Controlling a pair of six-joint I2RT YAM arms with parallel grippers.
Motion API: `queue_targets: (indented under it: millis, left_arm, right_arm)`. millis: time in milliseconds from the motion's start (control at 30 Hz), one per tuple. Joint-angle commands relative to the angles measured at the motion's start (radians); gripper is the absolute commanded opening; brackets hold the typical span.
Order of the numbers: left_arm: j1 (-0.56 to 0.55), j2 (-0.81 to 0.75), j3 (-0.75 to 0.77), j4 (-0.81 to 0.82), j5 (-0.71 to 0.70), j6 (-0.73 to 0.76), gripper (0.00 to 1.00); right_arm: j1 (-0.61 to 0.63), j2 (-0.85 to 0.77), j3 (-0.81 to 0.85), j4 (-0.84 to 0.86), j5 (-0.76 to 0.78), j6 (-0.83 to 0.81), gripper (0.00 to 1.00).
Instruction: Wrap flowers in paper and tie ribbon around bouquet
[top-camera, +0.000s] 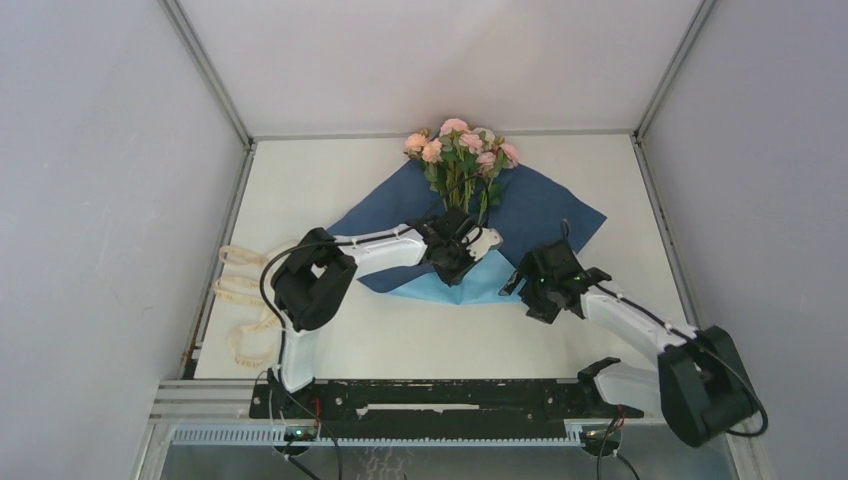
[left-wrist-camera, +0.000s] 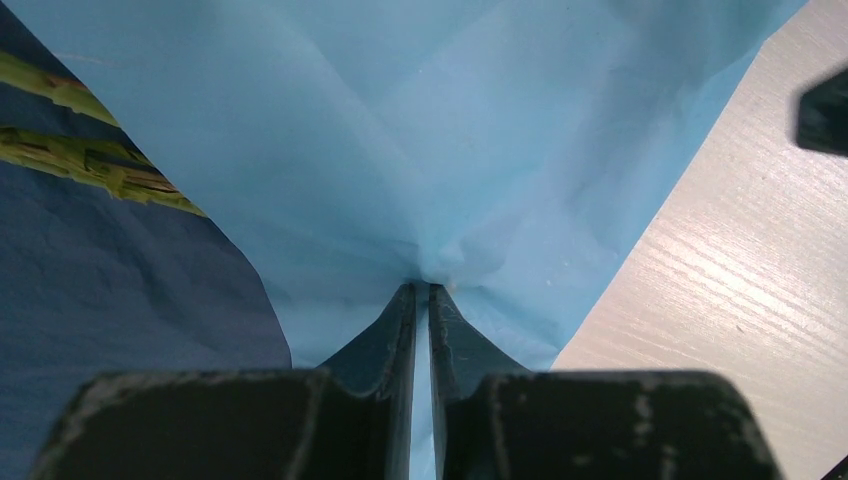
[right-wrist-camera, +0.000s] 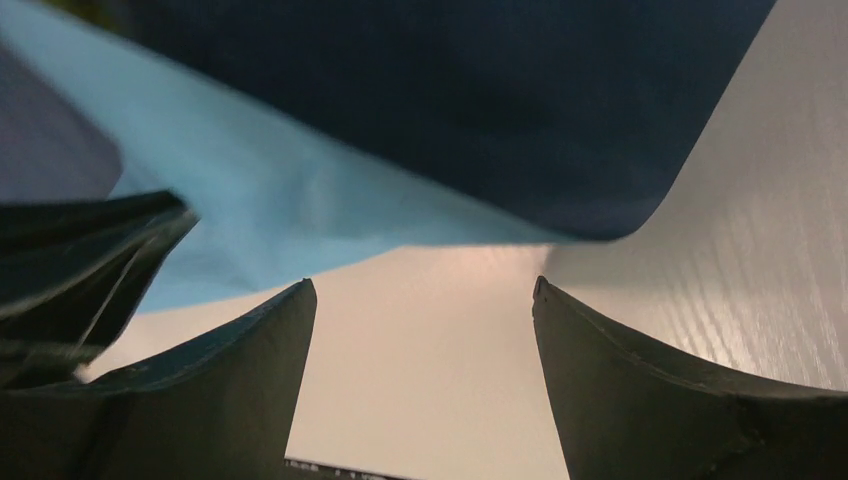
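Observation:
The flowers lie at the back of the table, their green stems running down onto the paper. The sheet lies navy face up, and its near corner is folded over so the light-blue face shows. My left gripper is over the stems' lower end. It is shut on a pinched fold of the light-blue paper. My right gripper stands open just off the paper's near right edge, with only bare table between its fingers. The ribbon lies in loose loops at the table's left edge.
Grey enclosure walls stand on three sides. A metal rail carrying both arm bases runs along the near edge. In the right wrist view the left gripper's dark body is close on the left.

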Motion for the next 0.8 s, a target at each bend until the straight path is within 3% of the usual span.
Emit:
queue_targets:
  millis: [0,167,300,567,633,767]
  left_arm:
    - [0.006,-0.019,-0.035,-0.026,0.014,-0.022,0.13]
    - [0.023,-0.034,-0.039,-0.031,0.013,-0.017,0.13]
    - [0.036,-0.036,-0.040,-0.030,-0.001,-0.009,0.13]
    - [0.060,-0.051,-0.045,-0.036,-0.048,0.025,0.14]
    - [0.068,-0.051,-0.046,-0.034,-0.054,0.027,0.13]
    - [0.071,-0.059,-0.035,-0.047,-0.051,0.027,0.14]
  right_arm:
    - [0.002,0.128,0.003,0.089,0.045,0.059,0.86]
    - [-0.019,0.225,0.002,0.090,0.065,0.011,0.68]
    - [-0.026,0.207,0.001,0.088,0.109,-0.019,0.43]
    - [-0.075,0.164,0.001,0.084,0.119,-0.066,0.15]
    - [-0.083,0.155,0.001,0.091,0.121,-0.081,0.01]
    - [-0.098,0.156,0.002,0.118,0.099,-0.099,0.00]
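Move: The light-blue flap's right corner lies about 2 cm ahead of the open right hand, 1 cm to its right and 4 cm below. The rounded navy paper corner sits some 3 cm right of it, and the flower stems' middle about 17 cm ahead and 11 cm left of the right hand. From the shut left hand, still down on the flap, that flap corner is roughly 13 cm right and 3 cm back, 1 cm lower. The right hand sinks about 3 cm, forward and right, shutting on the flap corner; the left slides left and forward. ##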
